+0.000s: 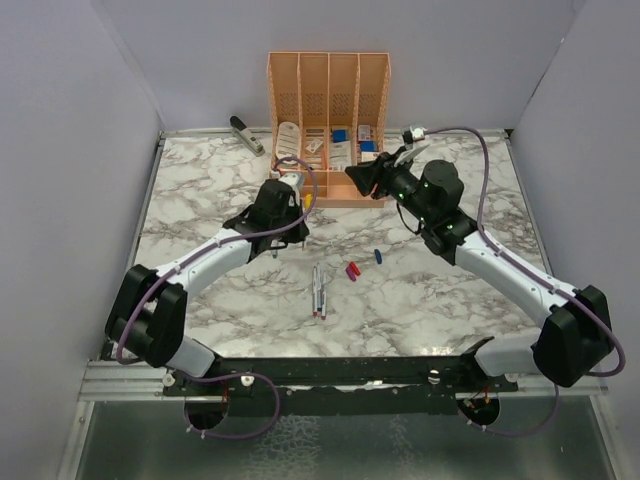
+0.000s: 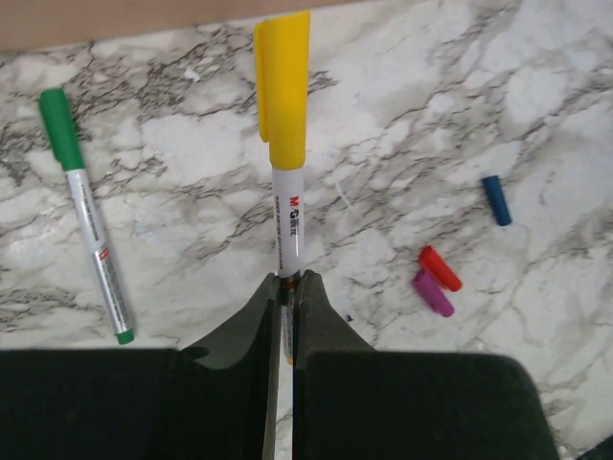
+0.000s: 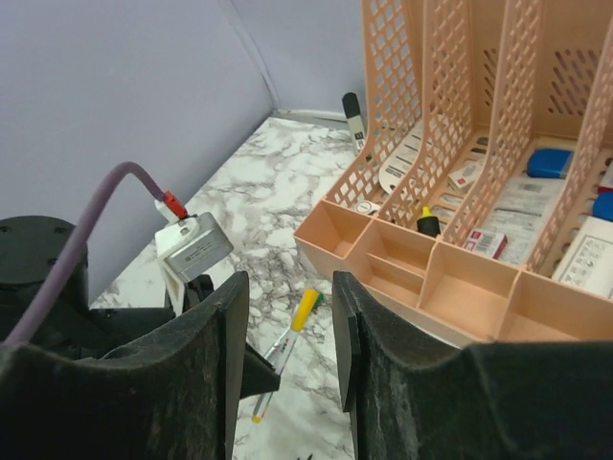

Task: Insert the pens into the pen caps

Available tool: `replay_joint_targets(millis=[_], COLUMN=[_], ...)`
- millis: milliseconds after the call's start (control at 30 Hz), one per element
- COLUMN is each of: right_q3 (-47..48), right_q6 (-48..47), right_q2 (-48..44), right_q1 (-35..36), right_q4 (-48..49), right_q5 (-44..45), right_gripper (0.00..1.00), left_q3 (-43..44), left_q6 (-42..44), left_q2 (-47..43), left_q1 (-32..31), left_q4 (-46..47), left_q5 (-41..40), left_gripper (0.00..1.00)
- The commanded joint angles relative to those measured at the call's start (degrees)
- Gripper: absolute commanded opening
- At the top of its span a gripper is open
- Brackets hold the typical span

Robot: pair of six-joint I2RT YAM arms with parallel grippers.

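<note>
My left gripper is shut on the lower barrel of a white pen that wears the yellow cap; it stands over the marble near the organiser. A second pen with a green cap lies on the table to its left. The blue cap, red cap and purple cap lie loose to the right. Uncapped pens lie side by side at the table's middle. My right gripper is open and holds nothing, a little apart from the yellow cap, just in front of the organiser.
The peach organiser with white and blue items stands at the back centre, its low front compartments right beside my right fingers. A grey stapler lies at the back left. Purple-grey walls close in the table on three sides.
</note>
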Motion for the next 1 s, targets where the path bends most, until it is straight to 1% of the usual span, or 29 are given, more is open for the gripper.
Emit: replay_joint_targets(millis=[0, 133, 367, 533, 800, 967], right_q3=[-1.53, -2.99, -4.57, -5.2, -5.87, -5.94], right_q6=[-1.51, -0.97, 0.38, 1.21, 1.96, 2.05], right_q2=[-3.44, -4.25, -4.88, -4.99, -5.18, -5.25], right_q1=[0.09, 0.09, 0.09, 0.09, 0.09, 0.09], right_q4=[-6.13, -8.72, -9.46, -10.05, -10.52, -10.58], right_q5=[4.42, 4.3, 3.54, 2.96, 2.47, 2.11], right_gripper=[0.4, 0.4, 0.39, 0.39, 0.38, 0.38], left_q3=[3.36, 7.09, 11.34, 12.05, 12.48, 12.58], left_q6=[1.46, 2.21, 2.81, 3.19, 3.78, 3.89], left_q2=[3.77, 9.39, 16.27, 17.8, 19.42, 19.98], left_q1=[0.69, 1.25, 1.5, 1.76, 2.16, 2.15], left_q4=[-6.88, -10.88, -16.17, -17.58, -18.76, -18.92], left_q5=[-7.98, -10.02, -12.86, -15.53, -16.26, -16.2], left_gripper=[0.0, 0.0, 0.0, 0.0, 0.0, 0.04])
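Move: The left hand holds the capped yellow pen about 13 cm above the table. The capped green pen, beside which the yellow one is to go, lies about 8 cm to its left and 5 cm ahead; the loose uncapped pens lie some 12 cm back and 3 cm right. The right hand is empty, some 31 cm above the table: from it the blue cap is about 5 cm back and 7 cm right, the red cap 8 cm straight back. The left hand, fingers still shut on the yellow pen's body, sinks about 10 cm and shifts some 6 cm left towards the table just right of the green pen, quick at first and then easing, while the wrist turns some 30 degrees so that the fingers point more steeply down and the pen levels out nearly alongside the green one. The right hand, staying partly open and empty, drops about 6 cm and draws a couple of centimetres back and right towards the loose caps, its fingers tipping down slightly before it all but stops. ##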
